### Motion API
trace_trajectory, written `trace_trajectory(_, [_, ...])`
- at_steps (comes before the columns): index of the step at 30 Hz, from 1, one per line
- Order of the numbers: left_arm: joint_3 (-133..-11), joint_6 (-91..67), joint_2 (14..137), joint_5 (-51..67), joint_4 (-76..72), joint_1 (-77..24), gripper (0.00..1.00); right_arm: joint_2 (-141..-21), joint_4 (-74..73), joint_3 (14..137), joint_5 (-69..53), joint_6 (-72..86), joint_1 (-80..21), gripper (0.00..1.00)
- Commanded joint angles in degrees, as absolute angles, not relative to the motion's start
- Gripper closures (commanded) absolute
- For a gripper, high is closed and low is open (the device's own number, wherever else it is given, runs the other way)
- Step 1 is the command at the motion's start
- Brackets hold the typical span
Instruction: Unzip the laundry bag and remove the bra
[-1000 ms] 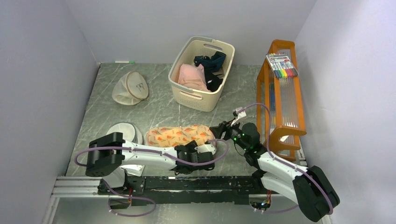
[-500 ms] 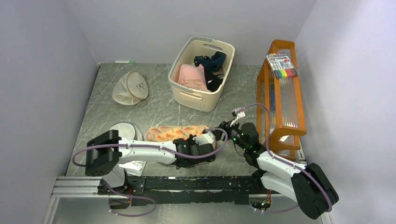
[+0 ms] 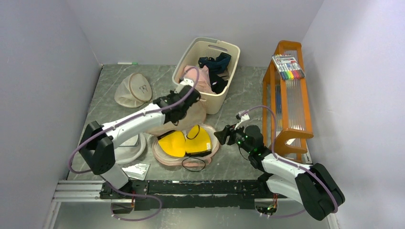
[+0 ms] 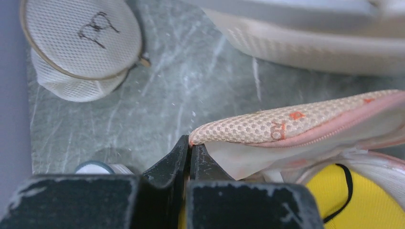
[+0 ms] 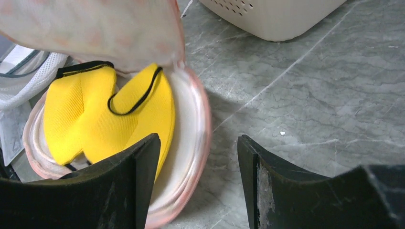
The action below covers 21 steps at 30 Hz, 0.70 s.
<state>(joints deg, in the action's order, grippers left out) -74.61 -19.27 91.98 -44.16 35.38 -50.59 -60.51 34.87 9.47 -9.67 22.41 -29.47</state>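
The peach-pink laundry bag (image 3: 165,155) lies open at the table's front centre. Its top flap (image 4: 296,125) is lifted toward the basket, and my left gripper (image 4: 190,146) is shut on the flap's zip edge. In the top view the left gripper (image 3: 175,117) hangs above the bag. The yellow bra (image 3: 185,141) with black straps lies uncovered in the lower half, and the right wrist view also shows the bra (image 5: 95,114). My right gripper (image 5: 198,148) stands open and empty just right of the bag's rim (image 5: 191,157), low over the table; from above, the right gripper (image 3: 222,135) sits beside the bag.
A cream basket (image 3: 191,98) with pink and navy garments stands behind the bag. A white mesh dome bag (image 3: 133,89) lies back left and another white mesh bag (image 3: 129,145) front left. An orange rack (image 3: 286,95) with markers (image 3: 288,67) lines the right side.
My left gripper shut on the bag's edge, then swung up and back toward the basket, pulling the top flap open and uncovering the yellow bra. The right arm has barely moved.
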Motion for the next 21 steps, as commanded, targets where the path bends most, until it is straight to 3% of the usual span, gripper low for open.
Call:
trace_trajectory(1, [-77.6,-15.5,94.9,-38.8,35.1,-43.0,0.93,-60.0,36.0,10.1,-10.0,21.4,-29.2,0.39])
trace_trajectory(10, [-80.1,-19.6,100.4,-32.8,42.2,-31.3,0.93,-62.2,36.7,10.8,-11.9,20.8,-29.2,0.39])
trace_trajectory(15, [-78.9,-21.8,99.4,-38.9,45.0,-28.9,0.93,-64.6,38.0,11.5,-14.4,20.6,-29.3,0.39])
trace_trajectory(16, [-79.4,-22.3,99.1,-39.9,46.5,-28.5,0.91,-65.0,38.2,11.6,-14.9,20.7,-29.3,0.39])
trace_trajectory(19, [-80.2,-21.1,97.8,-38.6,47.3,-27.3,0.65,-66.0,38.9,11.8,-15.9,20.8,-29.2,0.39])
trace_trajectory(21, [-80.3,-20.8,96.6,-38.6,47.8,-26.6,0.53,-66.5,39.1,11.9,-16.2,20.8,-29.2,0.39])
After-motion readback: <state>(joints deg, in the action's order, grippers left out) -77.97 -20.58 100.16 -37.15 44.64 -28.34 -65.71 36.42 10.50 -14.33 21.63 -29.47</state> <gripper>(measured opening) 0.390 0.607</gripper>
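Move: The left gripper already pinches the lifted flap of the laundry bag. Its goal, the bare table where the flap can lie, is roughly 17 cm left, 12 cm ahead and 17 cm below. The yellow bra is straight below by some 14 cm and 4 cm back; the mesh bag about 22 cm left and 2 cm ahead; the glasses pouch 24 cm left, 22 cm ahead; the laundry basket 25 cm ahead, 7 cm right. From the right gripper that bare table is some 26 cm left and 20 cm ahead, 9 cm lower. Bring the left gripper with the pinched flap about 13 cm left, over towards the bare table between glasses pouch and mesh bag, going about 5 cm forward early on and sinking some 6 cm in the middle. Turn the hand about 20 degrees counter-clockwise and tip the fingers further down, then start opening them at the flap's edge. ##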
